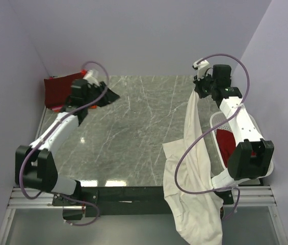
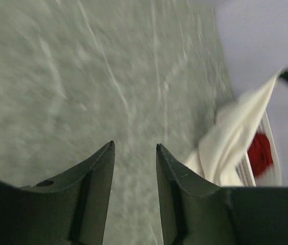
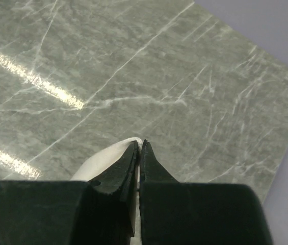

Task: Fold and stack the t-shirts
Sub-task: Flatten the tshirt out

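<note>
A large cream-white t-shirt (image 1: 192, 168) hangs from my right gripper (image 1: 201, 93), which is raised at the far right and shut on a top edge of it (image 3: 108, 159). The cloth trails down over the table's near edge. At the far left a dark maroon t-shirt (image 1: 58, 92) lies in a pile, with a bit of orange-red cloth (image 1: 90, 105) showing under my left arm. My left gripper (image 1: 109, 96) hovers just right of that pile. Its fingers (image 2: 133, 148) are open with only bare table between them. A bright red t-shirt (image 1: 227, 144) lies in the basket.
A white lattice basket (image 1: 216, 122) stands at the table's right edge, beside the hanging shirt and under my right arm. The grey marble table (image 1: 138, 132) stretches between the two arms. Lilac walls close in the back and both sides.
</note>
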Controlling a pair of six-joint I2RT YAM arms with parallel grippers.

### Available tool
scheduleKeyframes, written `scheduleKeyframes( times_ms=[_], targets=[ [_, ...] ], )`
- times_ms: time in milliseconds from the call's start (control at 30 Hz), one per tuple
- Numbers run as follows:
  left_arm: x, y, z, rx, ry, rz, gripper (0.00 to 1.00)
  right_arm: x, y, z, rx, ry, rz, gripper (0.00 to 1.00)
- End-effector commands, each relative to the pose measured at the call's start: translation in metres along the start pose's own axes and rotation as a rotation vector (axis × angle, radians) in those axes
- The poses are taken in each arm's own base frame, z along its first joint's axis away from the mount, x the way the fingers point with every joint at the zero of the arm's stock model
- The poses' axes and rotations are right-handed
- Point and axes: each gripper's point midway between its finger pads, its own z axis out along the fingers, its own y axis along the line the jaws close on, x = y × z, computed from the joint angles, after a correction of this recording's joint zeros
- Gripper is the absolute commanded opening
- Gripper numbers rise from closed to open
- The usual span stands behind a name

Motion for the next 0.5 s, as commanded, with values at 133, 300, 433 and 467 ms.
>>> scheduleKeyframes(
  times_ms=[133, 300, 433, 467],
  targets=[
    [0.147, -0.06, 0.058, 0.118, 0.435, -0.067, 0.44, -0.056, -0.02, -0.037, 0.112, -0.181, -0.084, 0.0],
    [0.228, -0.069, 0.084, 0.041, 0.633, -0.069, 0.4, -0.042, -0.014, -0.039, 0.107, -0.164, -0.075, 0.0],
    [0.274, -0.083, 0.081, 0.048, 0.717, -0.039, 0.4, -0.034, -0.011, -0.039, 0.102, -0.152, -0.073, 0.0],
    [0.286, -0.082, 0.08, 0.047, 0.744, -0.044, 0.4, -0.032, -0.01, -0.039, 0.101, -0.15, -0.076, 0.0]
  ],
)
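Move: The shirt's free left corner lies on the table some 24 cm right of the left hand, 14 cm back and roughly 24 cm below. The shirt's held end, in the right fingers, is about 35 cm right and 3 cm ahead of the left hand, level with it; the dark red stack sits 24 cm left, 12 cm ahead and 20 cm down. From the right hand the corner is about 14 cm left, 17 cm back and 23 cm below. Left hand, half open, swoops about 20 cm right and down, 10 back, towards the corner; right keeps pinching. ##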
